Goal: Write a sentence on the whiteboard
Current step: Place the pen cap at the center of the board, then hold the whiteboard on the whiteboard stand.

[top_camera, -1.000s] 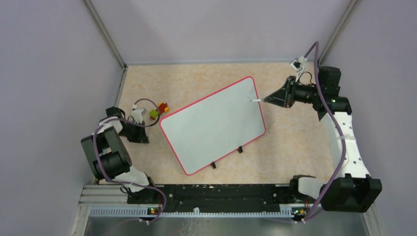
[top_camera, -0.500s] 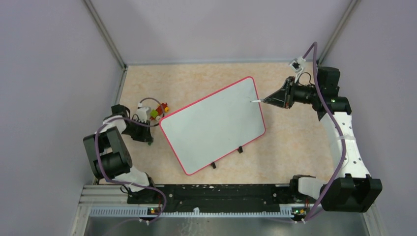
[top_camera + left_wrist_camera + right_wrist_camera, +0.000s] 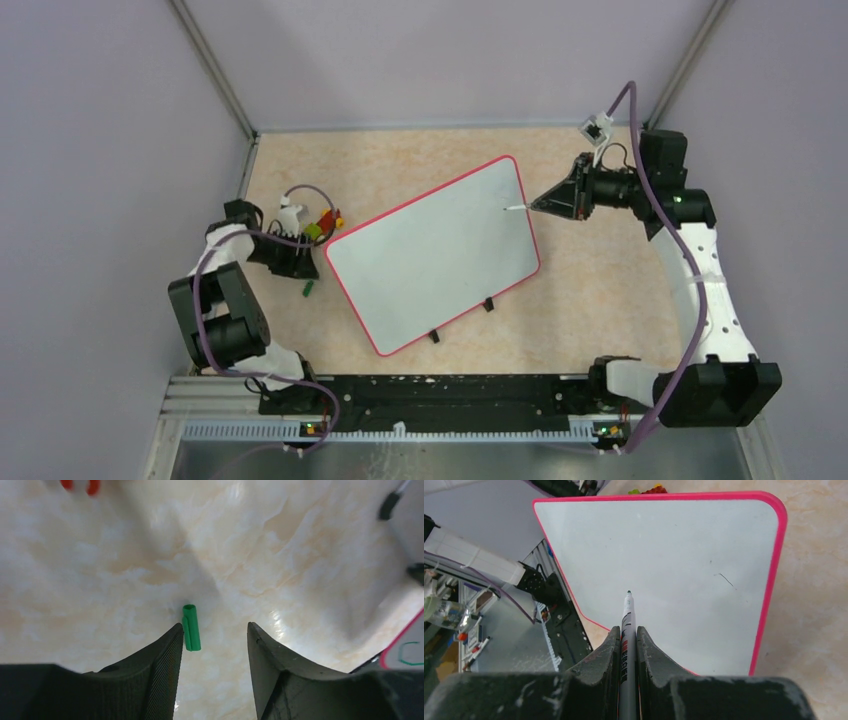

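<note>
The whiteboard [image 3: 432, 255] lies tilted mid-table, white with a red rim; it also fills the right wrist view [image 3: 674, 545]. No green sentence shows on it in those views, only a faint dark stroke [image 3: 725, 580]. In the left wrist view a small green curved mark [image 3: 410, 654] shows inside its rim. My right gripper [image 3: 545, 205] [image 3: 626, 630] is shut on a white marker [image 3: 628, 610]; the tip [image 3: 511, 208] is over the board's far right part. My left gripper [image 3: 300, 265] [image 3: 214, 627] is open and empty above the table, left of the board. A green marker cap [image 3: 309, 289] [image 3: 190, 628] lies by its left finger.
Small red, yellow and green toy pieces [image 3: 325, 222] lie by the board's left corner. The board's black feet [image 3: 434, 337] stick out at its near edge. Metal rails and the arm bases [image 3: 440, 400] run along the near side; grey walls enclose the table.
My left gripper has moved toward the board's left corner, and the green cap now lies on the table beside it. My right gripper with the marker has shifted slightly left.
</note>
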`<state>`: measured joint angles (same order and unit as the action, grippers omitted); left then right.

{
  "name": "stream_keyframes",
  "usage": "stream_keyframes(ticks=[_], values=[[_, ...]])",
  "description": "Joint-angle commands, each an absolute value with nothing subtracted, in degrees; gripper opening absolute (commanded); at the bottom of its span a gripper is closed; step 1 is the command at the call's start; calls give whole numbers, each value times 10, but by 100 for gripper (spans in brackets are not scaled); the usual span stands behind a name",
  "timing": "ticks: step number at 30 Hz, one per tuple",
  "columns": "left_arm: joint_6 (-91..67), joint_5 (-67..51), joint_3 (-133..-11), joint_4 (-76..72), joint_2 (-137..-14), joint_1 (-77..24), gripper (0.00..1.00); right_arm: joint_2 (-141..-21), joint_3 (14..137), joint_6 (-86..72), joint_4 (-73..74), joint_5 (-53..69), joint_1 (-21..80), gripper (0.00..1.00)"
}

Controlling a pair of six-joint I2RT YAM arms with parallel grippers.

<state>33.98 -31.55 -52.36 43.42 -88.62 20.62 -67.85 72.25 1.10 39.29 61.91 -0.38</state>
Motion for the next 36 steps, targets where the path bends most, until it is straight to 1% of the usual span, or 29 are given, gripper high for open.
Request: stream_keyframes(ticks=[1, 10, 13, 16, 18, 20, 22, 25, 29, 32, 36], values=[[328, -423, -614, 511, -831, 205, 56, -693, 799, 70, 437, 620, 35, 0], [309, -488, -717, 576, -748, 205, 61, -734, 885, 98, 483, 568, 129, 0], [309, -518, -753, 596, -720, 205, 67, -741, 898, 102, 492, 539, 164, 0], [292, -557, -786, 603, -689, 205, 80, -753, 928, 116, 525, 503, 211, 0], [279, -570, -809, 602, -673, 205, 85, -760, 946, 130, 543, 472, 232, 0], [273, -588, -847, 617, -673, 205, 85, -763, 956, 137, 555, 456, 235, 0], [300, -633, -881, 664, -683, 205, 85, -755, 951, 137, 558, 459, 235, 0], [355, -681, -909, 737, -692, 193, 83, -728, 912, 122, 519, 456, 236, 0], [334, -665, -879, 725, -673, 157, 82, -718, 879, 101, 479, 464, 243, 0], [301, -637, -857, 695, -656, 146, 82, -738, 898, 100, 486, 453, 259, 0], [297, -634, -839, 686, -658, 141, 84, -767, 936, 141, 530, 416, 286, 0]])
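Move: The whiteboard's middle lies from my right hand, which holds the pen, about 19 cm to the left, 2 cm back and some 18 cm lower. From my left hand the board's middle is about 30 cm to the right, roughly level in reach and 9 cm higher. The green pen cap lies about 3 cm below my left hand, 1 cm to its left, and the toy train some 16 cm ahead, 1 cm to the right, 2 cm lower. I lift my empty left hand away from the cap, some 30 cm up and then about 11 cm to the right over the whiteboard's upper left corner, opening the fingers wider and swinging them from down to rightward. Meanwhile my right hand keeps its grip on the pen and carries it about 9 cm left and 4 cm back towards the board's middle, rising slightly then easing down, turning some 15 degrees counter-clockwise. ##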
